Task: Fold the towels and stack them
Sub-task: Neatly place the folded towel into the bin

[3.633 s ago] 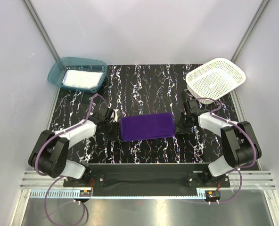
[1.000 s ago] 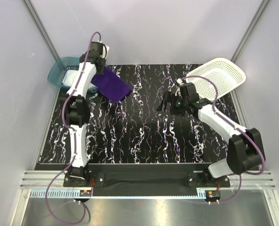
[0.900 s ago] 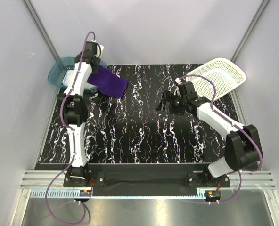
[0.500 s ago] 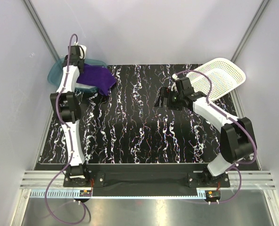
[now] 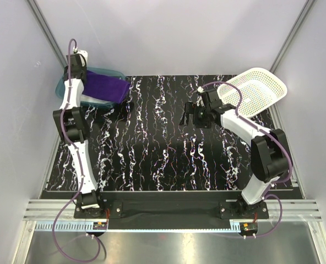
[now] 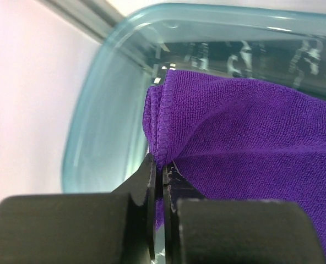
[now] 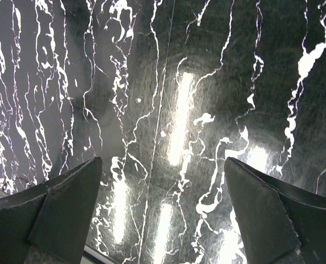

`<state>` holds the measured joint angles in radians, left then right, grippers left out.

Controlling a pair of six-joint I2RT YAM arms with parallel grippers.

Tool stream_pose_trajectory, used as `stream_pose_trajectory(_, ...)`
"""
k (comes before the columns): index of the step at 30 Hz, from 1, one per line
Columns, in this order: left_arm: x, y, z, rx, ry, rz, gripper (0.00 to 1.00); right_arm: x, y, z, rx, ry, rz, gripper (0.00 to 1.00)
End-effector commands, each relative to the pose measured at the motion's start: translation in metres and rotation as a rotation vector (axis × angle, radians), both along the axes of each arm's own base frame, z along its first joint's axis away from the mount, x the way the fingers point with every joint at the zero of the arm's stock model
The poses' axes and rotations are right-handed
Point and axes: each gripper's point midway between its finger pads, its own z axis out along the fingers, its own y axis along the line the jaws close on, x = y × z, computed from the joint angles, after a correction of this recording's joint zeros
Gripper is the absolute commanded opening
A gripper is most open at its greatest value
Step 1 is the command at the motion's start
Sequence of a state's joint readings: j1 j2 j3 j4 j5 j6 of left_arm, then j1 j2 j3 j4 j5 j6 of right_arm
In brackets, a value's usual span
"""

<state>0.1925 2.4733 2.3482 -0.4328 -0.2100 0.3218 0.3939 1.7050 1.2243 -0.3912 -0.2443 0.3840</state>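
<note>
The folded deep purple towel (image 5: 105, 87) hangs over the teal bin (image 5: 63, 88) at the table's far left, and its stitched corner (image 6: 163, 126) is pinched in my left gripper (image 6: 162, 170), which is shut on it. Under the purple towel a white towel (image 5: 88, 99) lies in the bin, mostly covered. My left arm reaches far back over the bin. My right gripper (image 5: 189, 114) hovers over the bare black marbled table (image 7: 174, 110) right of centre, with its fingers (image 7: 69, 192) spread wide and nothing between them.
A white mesh basket (image 5: 253, 91) stands at the far right corner, just behind my right arm. White walls and metal frame posts close in the back and sides of the table.
My left arm has carried the purple towel further left and back, from partly over the bin to more fully over it. My right gripper has shifted slightly to the left and stays open.
</note>
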Motion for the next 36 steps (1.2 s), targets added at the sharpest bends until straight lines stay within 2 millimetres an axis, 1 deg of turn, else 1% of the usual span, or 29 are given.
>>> stream_pose_trajectory(1, 0.014, 0.024, 0.043, 0.025, -0.154, 0.032, 0.0, 0.017, 0.005, 0.011, -0.007, -0.054, 0.01, 1.0)
stream_pose_trajectory(7, 0.006, 0.043, 0.022, 0.021, -0.12, 0.059, 0.0, 0.019, 0.005, 0.009, -0.01, -0.048, 0.012, 1.0)
stream_pose_trajectory(10, 0.007, 0.049, 0.019, 0.02, -0.124, 0.06, 0.0, 0.018, 0.005, 0.008, -0.011, -0.046, 0.011, 1.0)
stream_pose_trajectory(11, 0.008, 0.05, 0.017, 0.015, -0.128, 0.062, 0.05, 0.018, 0.005, 0.007, -0.013, -0.044, 0.013, 1.0)
stream_pose_trajectory(12, 0.009, 0.052, 0.015, 0.018, -0.135, 0.064, 0.27, 0.02, 0.005, 0.007, -0.011, -0.045, 0.01, 1.0)
stream_pose_trajectory(14, 0.006, 0.053, 0.017, 0.021, -0.139, 0.089, 0.51, 0.02, 0.007, 0.006, -0.007, -0.039, 0.011, 1.0)
stream_pose_trajectory(15, 0.005, 0.051, 0.028, 0.016, -0.158, 0.094, 0.68, 0.02, 0.008, 0.009, -0.003, -0.038, 0.009, 1.0)
stream_pose_trajectory(16, 0.002, 0.047, 0.028, 0.002, -0.152, 0.091, 0.73, 0.019, 0.008, 0.008, -0.003, -0.03, 0.01, 1.0)
stream_pose_trajectory(17, 0.001, 0.041, 0.033, -0.025, -0.167, 0.091, 0.77, 0.019, 0.008, 0.009, -0.002, -0.029, 0.006, 1.0)
stream_pose_trajectory(18, -0.002, 0.037, 0.038, -0.039, -0.172, 0.094, 0.83, 0.019, 0.007, 0.012, 0.001, -0.034, 0.003, 1.0)
stream_pose_trajectory(19, -0.006, 0.029, 0.065, -0.05, -0.216, 0.091, 0.96, 0.019, 0.004, 0.016, -0.005, -0.044, -0.006, 1.0)
stream_pose_trajectory(20, -0.011, 0.02, 0.062, -0.079, -0.207, 0.088, 0.99, 0.017, 0.004, 0.017, -0.011, -0.045, -0.011, 1.0)
stream_pose_trajectory(21, -0.016, 0.011, 0.07, -0.117, -0.221, 0.095, 0.99, 0.017, 0.001, 0.021, -0.02, -0.056, -0.017, 1.0)
stream_pose_trajectory(22, -0.018, -0.004, 0.078, -0.139, -0.232, 0.087, 0.99, 0.017, -0.004, 0.028, -0.035, -0.071, -0.034, 1.0)
stream_pose_trajectory(23, -0.029, -0.017, 0.095, -0.159, -0.249, 0.077, 0.99, 0.015, -0.007, 0.034, -0.04, -0.08, -0.04, 1.0)
stream_pose_trajectory(24, -0.035, -0.031, 0.099, -0.205, -0.251, 0.074, 0.99, 0.015, -0.01, 0.039, -0.046, -0.09, -0.053, 1.0)
stream_pose_trajectory(25, -0.038, -0.055, 0.103, -0.23, -0.241, 0.025, 0.99, 0.012, -0.017, 0.051, -0.058, -0.111, -0.078, 1.0)
stream_pose_trajectory(26, -0.05, -0.075, 0.131, -0.252, -0.275, -0.021, 0.99, 0.01, -0.021, 0.057, -0.065, -0.121, -0.092, 1.0)
stream_pose_trajectory(27, -0.062, -0.09, 0.122, -0.286, -0.23, -0.035, 0.99, 0.007, -0.024, 0.063, -0.066, -0.128, -0.108, 1.0)
stream_pose_trajectory(28, -0.07, -0.119, 0.13, -0.308, -0.222, -0.084, 0.99, 0.002, -0.03, 0.079, -0.067, -0.158, -0.125, 1.0)
stream_pose_trajectory(29, -0.08, -0.141, 0.135, -0.34, -0.209, -0.144, 0.99, -0.001, -0.033, 0.088, -0.064, -0.171, -0.135, 1.0)
stream_pose_trajectory(30, -0.105, -0.161, 0.145, -0.386, -0.198, -0.171, 0.99, -0.003, -0.035, 0.098, -0.057, -0.185, -0.151, 1.0)
stream_pose_trajectory(31, -0.118, -0.193, 0.148, -0.421, -0.181, -0.237, 0.99, -0.012, -0.04, 0.116, -0.047, -0.21, -0.158, 1.0)
stream_pose_trajectory(32, -0.134, -0.214, 0.15, -0.46, -0.16, -0.302, 0.99, -0.016, -0.041, 0.126, -0.037, -0.224, -0.159, 1.0)
stream_pose_trajectory(33, -0.163, -0.23, 0.176, -0.503, -0.189, -0.332, 0.99, -0.02, -0.042, 0.14, -0.02, -0.247, -0.16, 1.0)
stream_pose_trajectory(34, -0.184, -0.255, 0.161, -0.537, -0.134, -0.388, 0.99, -0.029, -0.045, 0.159, -0.001, -0.282, -0.162, 1.0)
stream_pose_trajectory(35, -0.204, -0.27, 0.167, -0.574, -0.13, -0.43, 0.99, -0.034, -0.047, 0.17, 0.015, -0.303, -0.165, 1.0)
stream_pose_trajectory(36, -0.232, -0.288, 0.192, -0.586, -0.182, -0.497, 0.99, -0.04, -0.049, 0.179, 0.028, -0.322, -0.167, 1.0)
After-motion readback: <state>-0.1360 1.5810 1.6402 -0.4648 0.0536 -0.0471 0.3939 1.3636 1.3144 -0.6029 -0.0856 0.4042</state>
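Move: The left hand grips the purple towel's left edge over the bin's far-left part. The bin's middle lies about 8 cm back, 9 cm to its right and some 6 cm below. The towel's middle is about 13 cm to the right and 6 cm back; the white towel underneath is roughly 10 cm back and 10 cm right. From the idle right hand the bin's middle is about 19 cm ahead and 50 cm left. Leftward first, about 4.5 cm, the left hand draws the purple towel towards the bin's left wall, then spreads its fingers wide and lets go while dipping a couple of centimetres. Empty, it sweeps off fast to the right, back and up, away over the bin's right end, nearly 30 cm sideways, with the wrist rolling and swinging clockwise. Late on, the open right hand rises some 13 cm. ##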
